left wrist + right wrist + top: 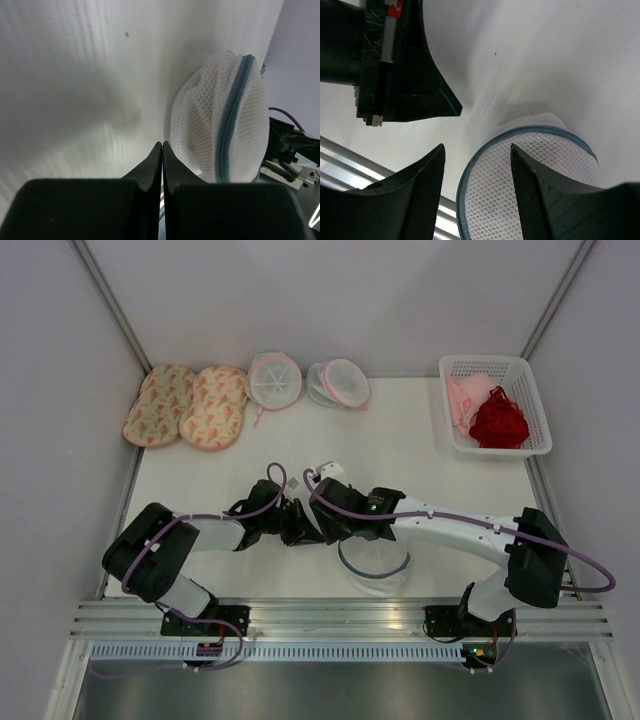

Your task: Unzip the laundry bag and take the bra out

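Note:
The laundry bag [376,567] is a round white mesh pouch with a dark grey zipper rim, lying at the near middle of the table. In the right wrist view my right gripper [476,150] stands open just above the laundry bag [530,195], one finger over the mesh and the other outside the rim. My left gripper [162,146] is shut, and the laundry bag [220,120] lies just to its right, apart from the fingertips. From above, the left gripper [300,527] and right gripper [338,530] almost meet. The bra is hidden.
A white basket [530,380] at the back right holds a pale pink cloth [462,400] and a dark red garment [498,420]. Two pink-trimmed mesh pouches [273,379] and two patterned pads [186,405] line the back. An aluminium rail [330,615] runs along the near edge.

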Robot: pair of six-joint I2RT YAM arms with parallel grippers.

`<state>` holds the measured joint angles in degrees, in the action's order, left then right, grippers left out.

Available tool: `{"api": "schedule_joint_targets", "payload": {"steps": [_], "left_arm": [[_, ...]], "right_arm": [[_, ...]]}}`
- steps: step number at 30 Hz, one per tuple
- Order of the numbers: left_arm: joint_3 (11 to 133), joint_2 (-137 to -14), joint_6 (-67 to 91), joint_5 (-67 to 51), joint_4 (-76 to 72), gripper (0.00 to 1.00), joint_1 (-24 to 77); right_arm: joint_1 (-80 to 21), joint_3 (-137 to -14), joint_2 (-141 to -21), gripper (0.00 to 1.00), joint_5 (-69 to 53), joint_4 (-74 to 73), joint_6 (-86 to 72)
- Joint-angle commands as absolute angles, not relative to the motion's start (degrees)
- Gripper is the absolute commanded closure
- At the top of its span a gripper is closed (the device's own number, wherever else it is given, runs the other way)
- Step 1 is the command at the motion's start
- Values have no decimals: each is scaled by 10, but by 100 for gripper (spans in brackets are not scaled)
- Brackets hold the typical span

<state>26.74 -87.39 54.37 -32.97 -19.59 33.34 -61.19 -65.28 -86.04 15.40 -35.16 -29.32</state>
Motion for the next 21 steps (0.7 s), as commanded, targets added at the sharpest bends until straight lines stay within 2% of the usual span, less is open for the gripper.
{"api": "schedule_joint_targets", "payload": {"steps": [1, 5, 9, 14, 15, 18, 19, 21], "left_arm": [[255, -860, 520, -280, -160, 98, 327], [237, -841, 519, -261, -144, 98, 315], [220, -821, 519, -257, -143, 98, 306], [214, -808, 518, -258, -144, 98, 302], [212, -807, 518, -258, -144, 98, 302], [209, -803, 519, -259, -148, 98, 301], [209, -802, 520, -260, -148, 98, 301], [208, -798, 521, -260, -149, 98, 301]], "right_arm": [[-648, -711, -903, 40, 256, -437, -340], [-691, -761, -958, 40, 342, -525, -380], [-726, -785, -1005, 42, 377, -582, -435], [-751, -785, -1037, 52, 401, -627, -485], [-751, -782, -1040, 56, 407, -631, -490], [-752, -780, -1040, 81, 416, -644, -506], [-753, -784, -1037, 99, 425, -649, -512], [-758, -789, -1021, 100, 438, -643, -512]]}}
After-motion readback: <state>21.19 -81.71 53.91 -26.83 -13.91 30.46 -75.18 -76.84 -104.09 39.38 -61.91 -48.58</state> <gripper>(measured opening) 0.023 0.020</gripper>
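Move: The blue-green zipper's near-left stretch lies about 4 cm back, 3 cm to the right and 4 cm below the right hand. The middle of the white laundry bag is some 10 cm to the right of this hand, 4 cm back and 7 cm below. The metal rail is about 14 cm straight back and 12 cm down. From the left hand, that same stretch of zipper is roughly 5 cm to the right, 1 cm back and 3 cm higher. The zipper band at the laundry bag's left side is what the right hand takes: wide open, it sinks about 4 cm and draws back nearly as far, then goes right over the band, rolling some 30 degrees until the fingers point down and ahead, and shuts on it. The left hand, still closed, backs off leftward about 4 cm, sinking a little. ##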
